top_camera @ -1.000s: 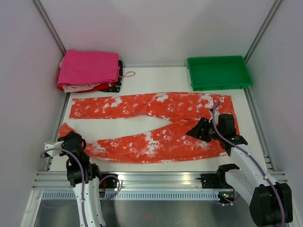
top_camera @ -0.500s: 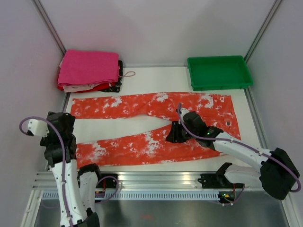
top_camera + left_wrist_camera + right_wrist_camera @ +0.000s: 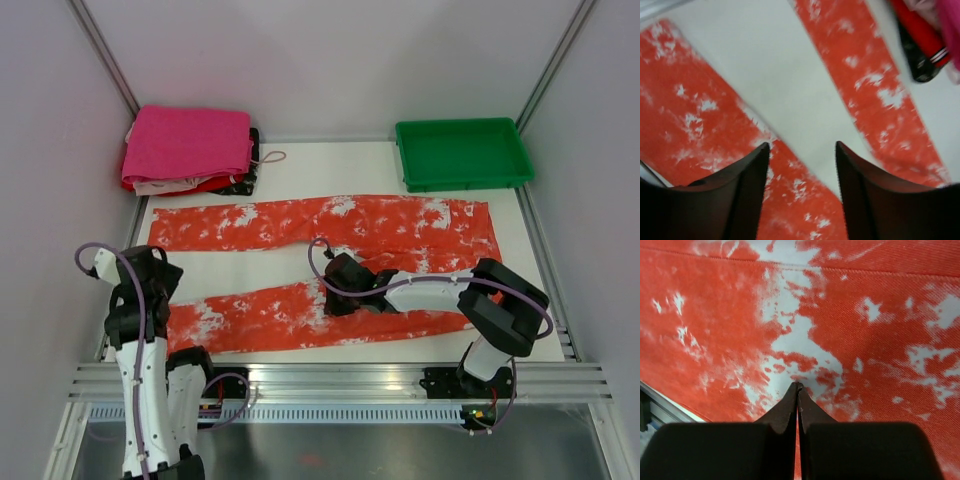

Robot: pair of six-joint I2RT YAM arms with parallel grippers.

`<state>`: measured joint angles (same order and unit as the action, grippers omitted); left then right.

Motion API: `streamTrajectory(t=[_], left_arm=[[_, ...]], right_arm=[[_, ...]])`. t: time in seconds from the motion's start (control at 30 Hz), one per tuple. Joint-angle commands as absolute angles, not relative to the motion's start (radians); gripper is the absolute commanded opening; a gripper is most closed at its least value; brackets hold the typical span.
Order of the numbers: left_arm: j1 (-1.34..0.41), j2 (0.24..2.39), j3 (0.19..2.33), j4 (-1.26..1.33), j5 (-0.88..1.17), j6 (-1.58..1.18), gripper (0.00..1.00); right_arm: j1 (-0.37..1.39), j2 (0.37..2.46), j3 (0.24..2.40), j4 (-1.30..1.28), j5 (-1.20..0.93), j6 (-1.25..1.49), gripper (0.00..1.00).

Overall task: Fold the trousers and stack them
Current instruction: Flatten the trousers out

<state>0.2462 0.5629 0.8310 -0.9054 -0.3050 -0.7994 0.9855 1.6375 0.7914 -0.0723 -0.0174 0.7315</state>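
Note:
The trousers, orange-red with white blotches, lie flat on the white table, waist at the right and both legs running left. My right gripper is low over the middle of the near leg. In the right wrist view it is shut, tips together on the flat cloth, with no fold seen between them. My left gripper hangs above the left end of the near leg. In the left wrist view it stands open, nothing between its fingers, with the near leg below.
A folded magenta-pink cloth tops a small pile at the back left, with a black and red item under it. A green tray stands at the back right. White walls close in three sides. An aluminium rail runs along the front.
My right gripper moved left and down onto the near leg and closed. My left gripper let go of the leg's end, rose and opened; that end now lies nearer the front.

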Motion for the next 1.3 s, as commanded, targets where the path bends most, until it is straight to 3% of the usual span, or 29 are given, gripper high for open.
streamTrajectory(t=[0.0, 0.1, 0.33, 0.4, 0.6, 0.97, 1.27], left_arm=[[0.242, 0.616, 0.73, -0.868, -0.209, -0.847, 0.56], [0.244, 0.656, 0.657, -0.839, -0.203, -0.903, 0.4], [0.244, 0.796, 0.562, -0.809, -0.279, -1.0, 0.24], [0.244, 0.84, 0.549, -0.816, -0.296, -1.011, 0.14], [0.244, 0.975, 0.489, -0.782, -0.307, -1.084, 0.03], [0.268, 1.244, 0.502, -0.649, -0.293, -1.127, 0.02], [0.278, 1.446, 0.659, -0.497, -0.239, -0.951, 0.02]], right_arm=[[0.986, 1.677, 0.844, -0.009, 0.086, 0.779, 0.0], [0.986, 1.71, 0.854, 0.044, 0.132, 0.801, 0.0], [0.983, 1.746, 0.903, 0.063, 0.291, 0.834, 0.0], [0.967, 1.752, 0.911, 0.066, 0.288, 0.841, 0.0], [0.936, 1.769, 0.914, 0.091, 0.256, 0.847, 0.0], [0.89, 1.773, 0.91, 0.115, 0.199, 0.864, 0.0], [0.859, 1.782, 0.959, 0.077, 0.219, 0.831, 0.0]])
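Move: The near trouser leg lies flat under both hands. The spot I want is some 20 cm below my left hand, about 1 cm back and 2 cm right of it, with the hem roughly 10 cm to the hand's left and 2 cm back, and the far leg's end about 18 cm ahead and 3 cm left. My right hand, fingers shut, is down over the middle of the near leg; that leg's far edge is 10 cm straight ahead, the crotch fork 13 cm ahead and 6 cm right, and the far leg about 22 cm ahead. I drop my left hand some 20 cm onto the near leg's end, closing its open fingers on the way and tipping them steeply down; it first drifts a little back, then creeps forward over the cloth. Meanwhile my right hand, still shut, sweeps about 10 cm forward across the same leg to its far seam, level with the cloth, smoothing as it slows and turning some 20 degrees clockwise. ##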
